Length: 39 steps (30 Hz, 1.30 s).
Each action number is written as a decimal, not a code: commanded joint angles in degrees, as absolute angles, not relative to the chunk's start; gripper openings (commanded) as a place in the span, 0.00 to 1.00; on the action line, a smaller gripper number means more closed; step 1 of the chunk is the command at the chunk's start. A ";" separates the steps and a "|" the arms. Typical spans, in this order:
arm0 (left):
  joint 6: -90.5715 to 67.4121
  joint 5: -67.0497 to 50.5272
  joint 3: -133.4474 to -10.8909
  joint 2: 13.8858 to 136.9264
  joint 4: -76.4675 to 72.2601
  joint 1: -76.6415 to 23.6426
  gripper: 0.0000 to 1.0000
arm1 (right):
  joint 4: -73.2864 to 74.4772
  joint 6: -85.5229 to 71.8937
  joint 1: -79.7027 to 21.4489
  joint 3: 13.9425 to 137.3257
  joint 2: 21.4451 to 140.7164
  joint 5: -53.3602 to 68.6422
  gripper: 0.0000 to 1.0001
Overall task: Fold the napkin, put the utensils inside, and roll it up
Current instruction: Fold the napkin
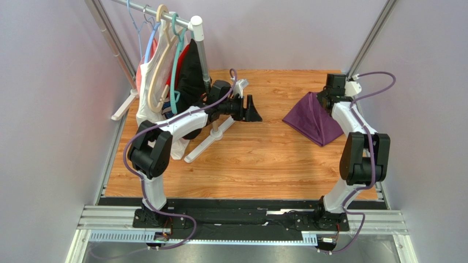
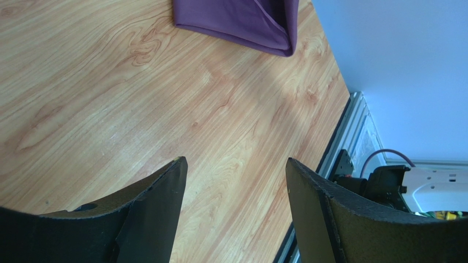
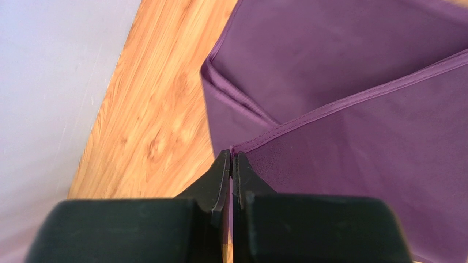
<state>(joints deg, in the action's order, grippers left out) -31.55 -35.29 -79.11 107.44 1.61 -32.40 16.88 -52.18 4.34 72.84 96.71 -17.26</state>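
The purple napkin (image 1: pixel 314 121) is at the right rear of the table, one hemmed corner pulled up so it hangs like a tent. My right gripper (image 1: pixel 322 97) is shut on that corner; the right wrist view shows the hem (image 3: pixel 340 104) running out from the closed tips of the gripper (image 3: pixel 232 156). Near the table's middle rear, my left gripper (image 1: pixel 256 111) is open and empty, pointing right toward the cloth. In the left wrist view the gripper (image 2: pixel 236 161) has bare wood between its fingers, with the napkin (image 2: pixel 241 19) well ahead. The utensils are out of view.
A clothes rack (image 1: pixel 165 60) with hangers and white, red and black garments stands at the back left, its white foot (image 1: pixel 206 143) reaching onto the wooden table (image 1: pixel 247 170). Walls close in on both sides. A metal rail (image 2: pixel 351 126) runs along the table's right edge.
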 commanded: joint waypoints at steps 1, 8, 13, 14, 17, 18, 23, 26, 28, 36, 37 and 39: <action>-30.06 -35.25 -78.49 104.33 1.32 -29.79 0.75 | 14.77 -53.70 1.41 78.57 100.53 -16.88 0.00; -29.71 -34.45 -76.73 103.27 1.58 -29.71 0.75 | 15.12 -53.26 -2.90 81.39 103.97 -15.47 0.00; -29.71 -34.45 -76.55 103.27 1.58 -29.62 0.75 | 15.38 -51.68 -4.57 80.42 105.11 -14.16 0.00; -29.71 -34.45 -76.55 103.27 1.58 -29.62 0.75 | 15.64 -51.42 -4.66 80.25 105.47 -13.89 0.00; -29.71 -34.45 -76.55 103.27 1.67 -29.62 0.75 | 15.91 -49.84 -5.54 79.63 105.91 -14.24 0.00; -29.71 -34.45 -76.55 103.27 1.67 -29.62 0.75 | 16.00 -49.49 -5.89 79.63 106.17 -14.50 0.00; -29.71 -34.45 -76.64 103.36 1.93 -29.62 0.75 | 16.52 -47.64 -7.11 79.63 107.75 -14.50 0.00; -29.71 -34.45 -76.64 103.27 2.11 -29.62 0.75 | 17.40 -46.41 -8.17 80.07 108.89 -14.68 0.00; -29.62 -34.45 -76.73 103.18 2.20 -29.62 0.75 | 17.67 -45.44 -8.96 80.24 109.51 -15.73 0.00; -29.71 -34.63 -76.73 103.45 2.37 -29.62 0.75 | 18.98 -42.72 -11.25 79.45 109.78 -17.40 0.00; -29.71 -34.63 -76.73 103.45 2.46 -29.62 0.75 | 19.07 -42.63 -11.34 79.28 109.69 -17.49 0.00; -29.71 -34.54 -76.64 103.45 2.46 -29.62 0.75 | 19.51 -42.28 -11.86 79.10 109.60 -18.89 0.00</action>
<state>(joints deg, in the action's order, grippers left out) -31.07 -34.39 -77.17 106.17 2.02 -32.12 19.42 -44.14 -11.27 79.09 109.69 -15.35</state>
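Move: The right hand pinches the napkin's folded-over corner above the folded napkin; the napkin's left corner, where it is being carried, lies about 15 cm to its left, 2 cm back and some 12 cm below. The napkin's far corner is about 12 cm ahead and 3 cm left, its front tip about 15 cm back and 2 cm right, both on the table. From the idle left hand, that left corner lies roughly 15 cm right, 7 cm ahead and 13 cm below. Keeping the napkin's loose corner pinched in shut fingers, the right hand sweeps it about 13 cm to the left across the folded napkin, at first edging some 3 cm forward and then easing back a little, towards the napkin's left corner. It sinks about 7 cm in all, mostly in the second half, to bring the held corner down by the far-left edge, while the wrist turns some 20 degrees counter-clockwise and tips about 10 degrees farther down. ##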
